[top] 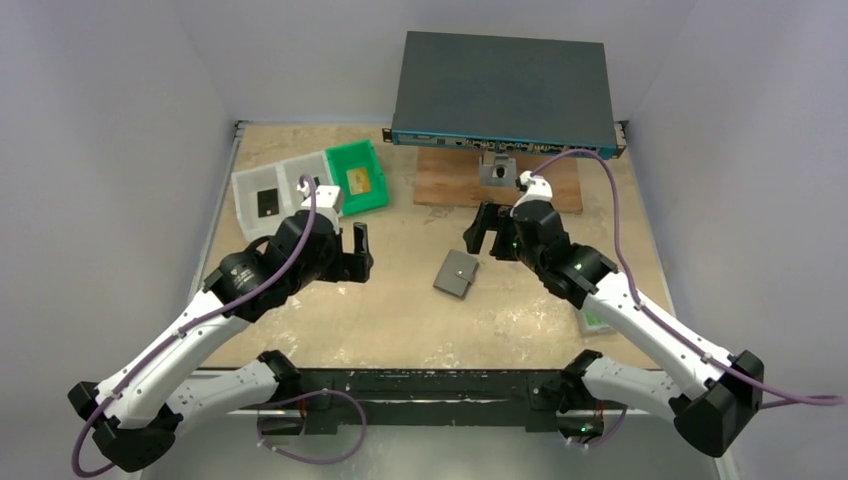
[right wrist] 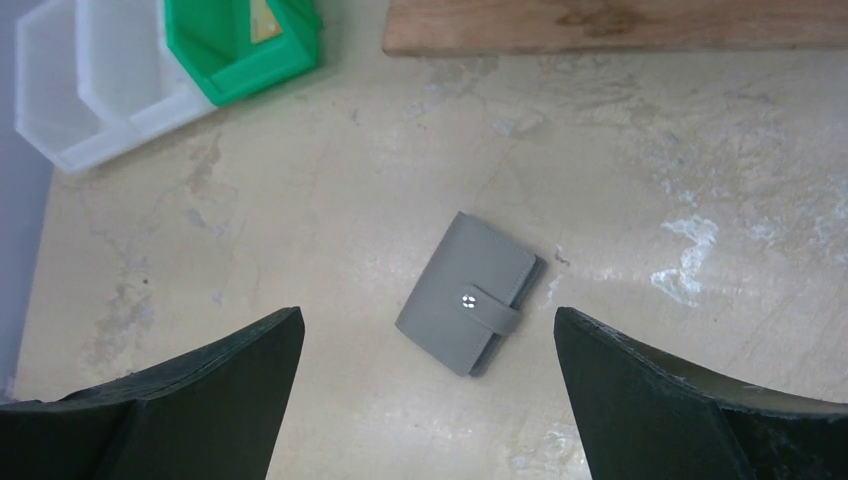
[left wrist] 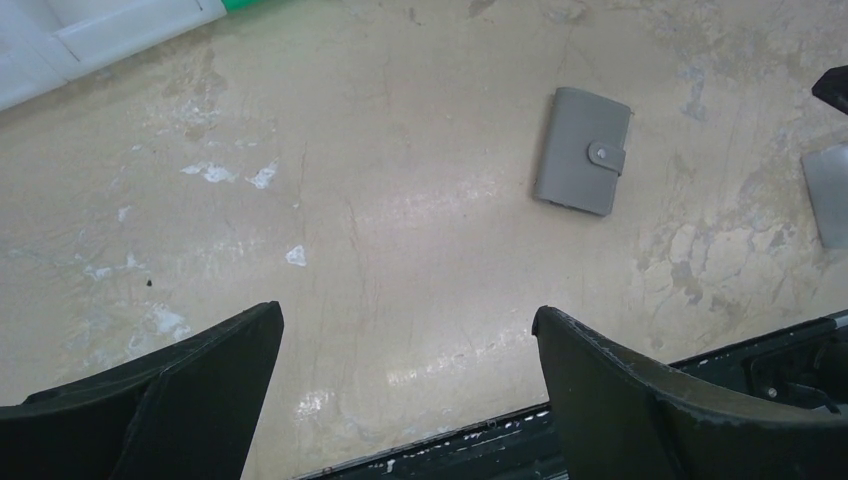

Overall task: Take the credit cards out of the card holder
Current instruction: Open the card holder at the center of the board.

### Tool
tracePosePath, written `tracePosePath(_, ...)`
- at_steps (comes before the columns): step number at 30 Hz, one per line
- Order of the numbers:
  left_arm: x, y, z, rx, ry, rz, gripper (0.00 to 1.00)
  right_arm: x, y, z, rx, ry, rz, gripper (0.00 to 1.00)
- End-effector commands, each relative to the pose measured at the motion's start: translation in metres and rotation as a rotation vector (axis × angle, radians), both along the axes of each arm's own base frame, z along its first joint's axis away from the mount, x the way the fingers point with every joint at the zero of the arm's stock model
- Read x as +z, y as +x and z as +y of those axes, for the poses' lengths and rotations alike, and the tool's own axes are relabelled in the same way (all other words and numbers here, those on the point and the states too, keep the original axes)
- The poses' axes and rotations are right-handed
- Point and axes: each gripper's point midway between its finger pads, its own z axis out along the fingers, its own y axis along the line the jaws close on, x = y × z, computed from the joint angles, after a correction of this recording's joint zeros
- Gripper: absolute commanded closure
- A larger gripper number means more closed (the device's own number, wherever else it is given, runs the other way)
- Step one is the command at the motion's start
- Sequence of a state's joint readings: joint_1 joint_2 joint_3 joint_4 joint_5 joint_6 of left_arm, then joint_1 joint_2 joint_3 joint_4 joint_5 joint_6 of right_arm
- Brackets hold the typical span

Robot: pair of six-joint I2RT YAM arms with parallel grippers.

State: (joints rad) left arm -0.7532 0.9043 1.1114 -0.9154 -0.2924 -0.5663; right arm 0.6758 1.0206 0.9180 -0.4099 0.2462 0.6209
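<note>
The card holder [top: 456,273] lies flat on the tabletop between both arms, a grey folded wallet with its strap snapped shut over a light stud. It shows at the upper right in the left wrist view [left wrist: 583,150] and near the centre in the right wrist view [right wrist: 468,293]. The fold hides any credit cards inside it. My left gripper [top: 358,252] [left wrist: 408,310] hovers open to the holder's left, holding nothing. My right gripper [top: 483,232] [right wrist: 428,312] is open too, above and just behind the holder, which sits between and beyond its fingertips.
At the back left stand a white tray [top: 275,185] [right wrist: 90,90] with a black card [top: 267,203] and a green tray [top: 358,175] [right wrist: 240,40] with a gold card [top: 360,180]. A large dark box [top: 500,90] and a wooden board [top: 450,180] [right wrist: 620,25] stand behind. A flat grey piece [left wrist: 828,195] lies right.
</note>
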Motion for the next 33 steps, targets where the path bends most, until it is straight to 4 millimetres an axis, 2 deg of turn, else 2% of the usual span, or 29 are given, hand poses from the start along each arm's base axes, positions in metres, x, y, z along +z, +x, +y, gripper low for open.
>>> tracePosePath(1, -0.007, 0.001, -0.006, 0.021, -0.047, 0.008, 0.0, -0.05, -0.009, -0.004, -0.019, -0.056, 0.117, 0.01)
tracePosePath(5, -0.025, -0.004, -0.008, 0.029, -0.054, 0.061, 0.0, -0.083, -0.017, 0.006, 0.001, -0.051, 0.174, 0.02)
tracePosePath(9, -0.038, -0.008, -0.012, 0.022, -0.068, 0.095, 0.0, -0.108, -0.02, 0.023, 0.011, -0.071, 0.225, 0.13)
tracePosePath(10, -0.04, -0.008, -0.013, 0.022, -0.068, 0.1, 0.0, -0.115, -0.019, 0.027, 0.008, -0.084, 0.238, 0.19)
tracePosePath(14, -0.044, -0.009, -0.011, 0.026, -0.062, 0.109, 0.0, -0.122, -0.01, 0.048, -0.005, -0.123, 0.243, 0.38)
tracePosePath(18, -0.043, -0.012, -0.009, 0.028, -0.06, 0.111, 0.0, -0.135, -0.001, 0.057, -0.039, -0.204, 0.264, 0.5)
tracePosePath(26, -0.04, -0.016, -0.004, 0.029, -0.063, 0.099, 0.0, -0.149, 0.016, 0.054, -0.12, -0.313, 0.266, 0.6)
tracePosePath(33, -0.041, -0.017, -0.003, 0.028, -0.062, 0.103, 0.0, -0.167, 0.02, 0.055, -0.134, -0.365, 0.29, 0.7)
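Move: The card holder lies about 18 cm below the right hand, roughly 6 cm to its left and 1 cm ahead. The wooden board's middle is some 22 cm ahead and 3 cm to the right of the right hand, and the green tray about 23 cm ahead and 28 cm left. From the left hand, the holder is about 7 cm ahead, 21 cm to the right and 20 cm down. Right hand plunges some 17 cm, veering left, tipping down and narrowing its fingers over the holder's snap; left sinks slightly. ##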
